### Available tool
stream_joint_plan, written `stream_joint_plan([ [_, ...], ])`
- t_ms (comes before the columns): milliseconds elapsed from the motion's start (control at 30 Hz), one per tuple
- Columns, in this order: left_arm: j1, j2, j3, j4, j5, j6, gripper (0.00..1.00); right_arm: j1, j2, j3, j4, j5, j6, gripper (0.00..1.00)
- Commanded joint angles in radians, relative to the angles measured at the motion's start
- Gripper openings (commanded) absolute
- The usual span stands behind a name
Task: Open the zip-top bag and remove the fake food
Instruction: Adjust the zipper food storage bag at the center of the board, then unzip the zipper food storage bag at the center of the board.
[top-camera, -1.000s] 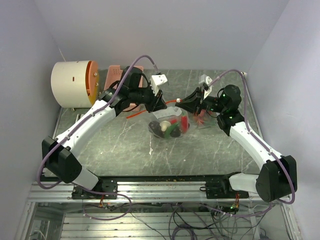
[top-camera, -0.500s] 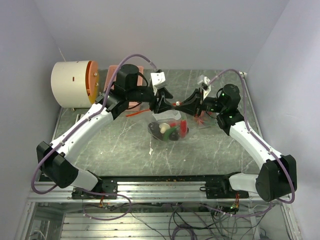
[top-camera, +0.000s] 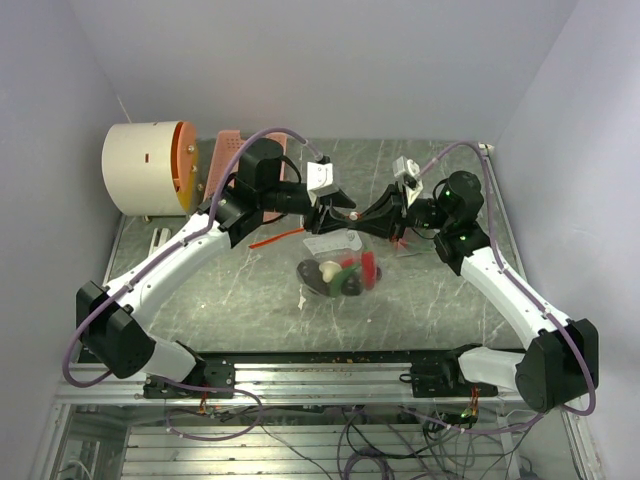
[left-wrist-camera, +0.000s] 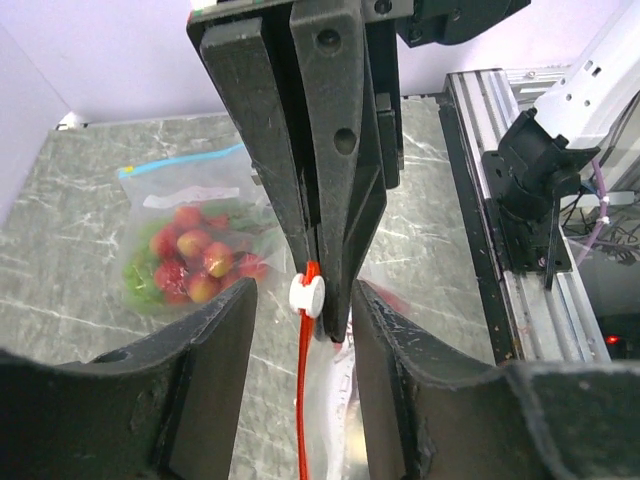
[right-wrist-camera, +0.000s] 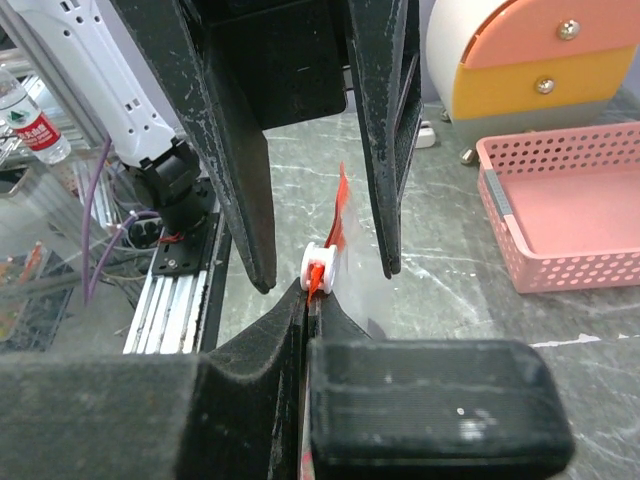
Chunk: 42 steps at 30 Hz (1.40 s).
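A clear zip-top bag with a red zip strip hangs between the two grippers. The fake food lies bunched in its bottom: red, green, dark and pale pieces. My right gripper is shut on the zip strip just behind the white slider. My left gripper faces it, open, with its fingers on either side of the slider and not touching it. In the top view the left gripper and right gripper meet tip to tip above the bag.
A second bag of red and green toy pieces lies on the marble table behind the right gripper. A pink slotted basket and a white-and-orange drum stand at the back left. The aluminium rail runs along the near edge.
My left gripper has opened and moved right up to the right gripper, now straddling the slider. The bag's belly has sagged toward the near side. The right gripper has kept its grip.
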Motion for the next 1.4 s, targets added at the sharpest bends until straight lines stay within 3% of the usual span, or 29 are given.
stream_joint_plan([
  [0, 0.0, -0.005, -0.015, 0.118, 0.024, -0.021, 0.53, 0.009, -0.017, 0.002, -0.005, -0.008, -0.036, 0.0],
  [100, 0.0, -0.009, -0.043, 0.203, 0.034, -0.077, 0.44, 0.009, -0.017, 0.004, 0.005, -0.017, -0.033, 0.0],
  [233, 0.0, 0.006, -0.02, 0.122, 0.054, -0.033, 0.3, 0.009, -0.025, 0.012, -0.007, -0.019, -0.05, 0.0],
  [567, 0.0, 0.013, -0.007, 0.03, 0.077, 0.0, 0.32, 0.009, -0.034, 0.012, -0.012, -0.025, -0.071, 0.0],
  [867, 0.0, 0.031, 0.009, 0.015, 0.093, -0.007, 0.07, 0.01, -0.04, 0.014, -0.025, -0.021, -0.08, 0.0],
  [1167, 0.013, 0.048, 0.031, -0.075, 0.093, 0.03, 0.07, 0.009, -0.071, -0.007, 0.022, 0.062, -0.062, 0.0],
  [1367, 0.083, -0.002, -0.099, 0.122, 0.08, -0.127, 0.07, 0.009, -0.089, 0.019, -0.027, 0.131, -0.083, 0.0],
])
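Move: The white slider on the orange zip strip hangs in mid-air between the open left fingertips, about 1 cm back and 1 cm right of the left hand. From the right hand, which already pinches the strip's end, the slider is some 2 cm to the left, level with it. From the left hand, the food in the bag is about 22 cm below, 2 cm back and level sideways; the pink basket is some 28 cm ahead, 27 cm left and 30 cm down. The left hand, fingers pointing right at the other gripper, barely shifts: it edges up and right by half a centimetre, then eases back about 1 cm while its half-open fingers close in two stages until they pinch the slider. With the slider held, the left hand draws about 1 cm forward and half a centimetre left, away from the right hand, which stays nearly in place and keeps its shut grip on the strip's end. ##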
